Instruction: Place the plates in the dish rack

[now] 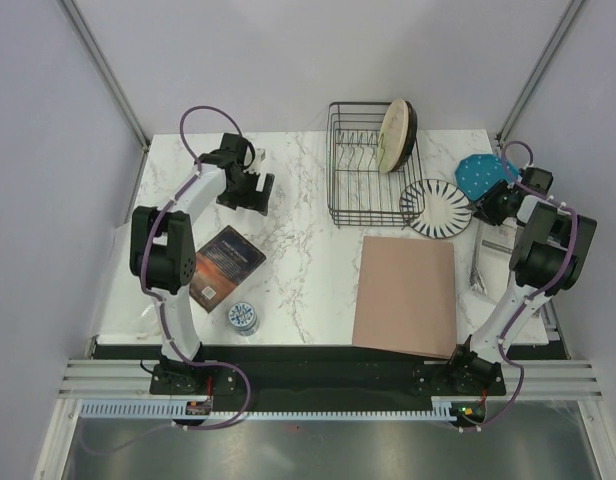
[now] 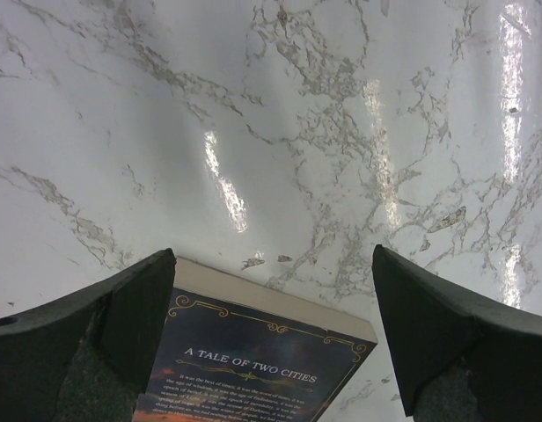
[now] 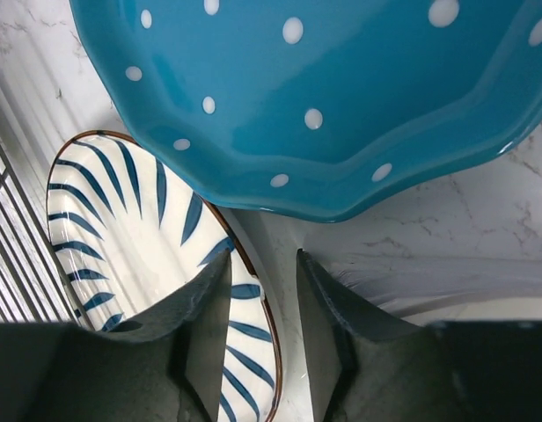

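Observation:
The black wire dish rack (image 1: pixel 356 170) stands at the back middle, with a cream plate (image 1: pixel 394 135) upright in its right end and a dark rim just behind it. The white plate with dark radial stripes (image 1: pixel 435 207) (image 3: pixel 121 229) lies flat to the right of the rack. The teal dotted plate (image 1: pixel 480 176) (image 3: pixel 341 88) sits beyond it, its edge overhanging the striped one. My right gripper (image 1: pixel 485 207) (image 3: pixel 263 259) straddles the striped plate's near rim, with a gap on each side. My left gripper (image 1: pixel 260 190) (image 2: pixel 273 255) hangs wide open over bare marble.
A dark book (image 1: pixel 226 266) (image 2: pixel 253 352) lies at the left, just short of my left fingers. A small blue-and-white cup (image 1: pixel 243 317) stands near the front edge. A brown mat (image 1: pixel 408 295) covers the front right. A grey metal item (image 1: pixel 480 262) lies at the right edge.

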Robot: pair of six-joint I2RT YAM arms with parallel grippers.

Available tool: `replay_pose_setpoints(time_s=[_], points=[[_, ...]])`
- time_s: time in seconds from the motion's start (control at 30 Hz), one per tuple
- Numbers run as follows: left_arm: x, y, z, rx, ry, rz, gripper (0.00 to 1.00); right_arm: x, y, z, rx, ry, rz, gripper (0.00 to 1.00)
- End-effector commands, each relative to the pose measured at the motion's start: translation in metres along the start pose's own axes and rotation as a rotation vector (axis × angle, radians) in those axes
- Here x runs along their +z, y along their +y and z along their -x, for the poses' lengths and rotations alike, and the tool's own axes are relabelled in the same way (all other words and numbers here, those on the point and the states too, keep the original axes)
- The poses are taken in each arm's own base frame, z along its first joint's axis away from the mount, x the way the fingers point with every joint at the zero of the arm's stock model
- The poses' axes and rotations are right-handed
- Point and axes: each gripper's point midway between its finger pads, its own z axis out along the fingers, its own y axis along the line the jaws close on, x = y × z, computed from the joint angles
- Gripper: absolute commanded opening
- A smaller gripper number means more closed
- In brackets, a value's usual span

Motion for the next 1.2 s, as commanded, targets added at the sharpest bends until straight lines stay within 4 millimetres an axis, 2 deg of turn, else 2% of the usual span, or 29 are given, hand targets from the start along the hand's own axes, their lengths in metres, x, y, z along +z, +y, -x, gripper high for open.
replay_pose_setpoints(time_s=[0.0, 0.17, 0.5, 0.67, 0.77, 0.8, 0.87, 0.9, 0.93, 1.03, 1.17], points=[[0.000, 0.000, 0.015, 0.062, -0.024, 0.024, 1.00, 0.011, -0.034, -0.044, -0.002, 0.129, -0.080, 0.42], [-0.002, -0.003, 0.018, 0.086, -0.034, 0.032, 1.00, 0.005, -0.043, -0.056, -0.089, 0.174, -0.100, 0.39], [-0.006, -0.003, 0.016, 0.100, -0.034, 0.049, 1.00, 0.001, -0.033, -0.082, -0.130, 0.261, 0.011, 0.37], [-0.007, -0.006, 0.014, 0.109, -0.033, 0.052, 1.00, 0.001, -0.030, -0.084, -0.133, 0.273, 0.032, 0.37], [-0.009, -0.008, 0.014, 0.115, -0.036, 0.055, 1.00, 0.003, -0.027, -0.080, -0.136, 0.276, 0.041, 0.35], [-0.009, -0.008, 0.015, 0.118, -0.039, 0.056, 1.00, 0.004, -0.027, -0.081, -0.132, 0.284, 0.045, 0.31], [-0.011, -0.008, 0.016, 0.124, -0.043, 0.057, 1.00, 0.007, -0.026, -0.079, -0.132, 0.284, 0.047, 0.19], [-0.011, -0.008, 0.017, 0.124, -0.045, 0.059, 1.00, 0.007, -0.026, -0.078, -0.130, 0.284, 0.047, 0.05], [-0.012, -0.009, 0.018, 0.128, -0.049, 0.057, 1.00, 0.006, -0.025, -0.076, -0.133, 0.275, 0.044, 0.00], [-0.014, -0.009, 0.020, 0.129, -0.055, 0.057, 1.00, -0.001, -0.015, -0.064, -0.139, 0.246, 0.071, 0.00], [-0.015, -0.010, 0.025, 0.126, -0.068, 0.052, 1.00, -0.020, -0.002, -0.029, -0.120, 0.145, 0.063, 0.00]])
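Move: The striped plate lies flat just left of the right hand: its middle is about 10 cm to the left and level fore and aft, some 2 cm lower, with its right rim already between the half-open fingers. The blue dotted plate is about 10 cm ahead and 4 cm to the right; the dish rack's middle is some 28 cm left and 12 cm ahead. From the left hand the striped plate is about 55 cm right and 3 cm back, 7 cm down. The striped plate's right rim gets pinched by the right hand: staying low, the hand turns counter-clockwise about 15 degrees and eases roughly 2 cm left and 2 cm back. The half-open fingers narrow a little, then snap almost shut over the rim late on, with a last small shift left and back. ##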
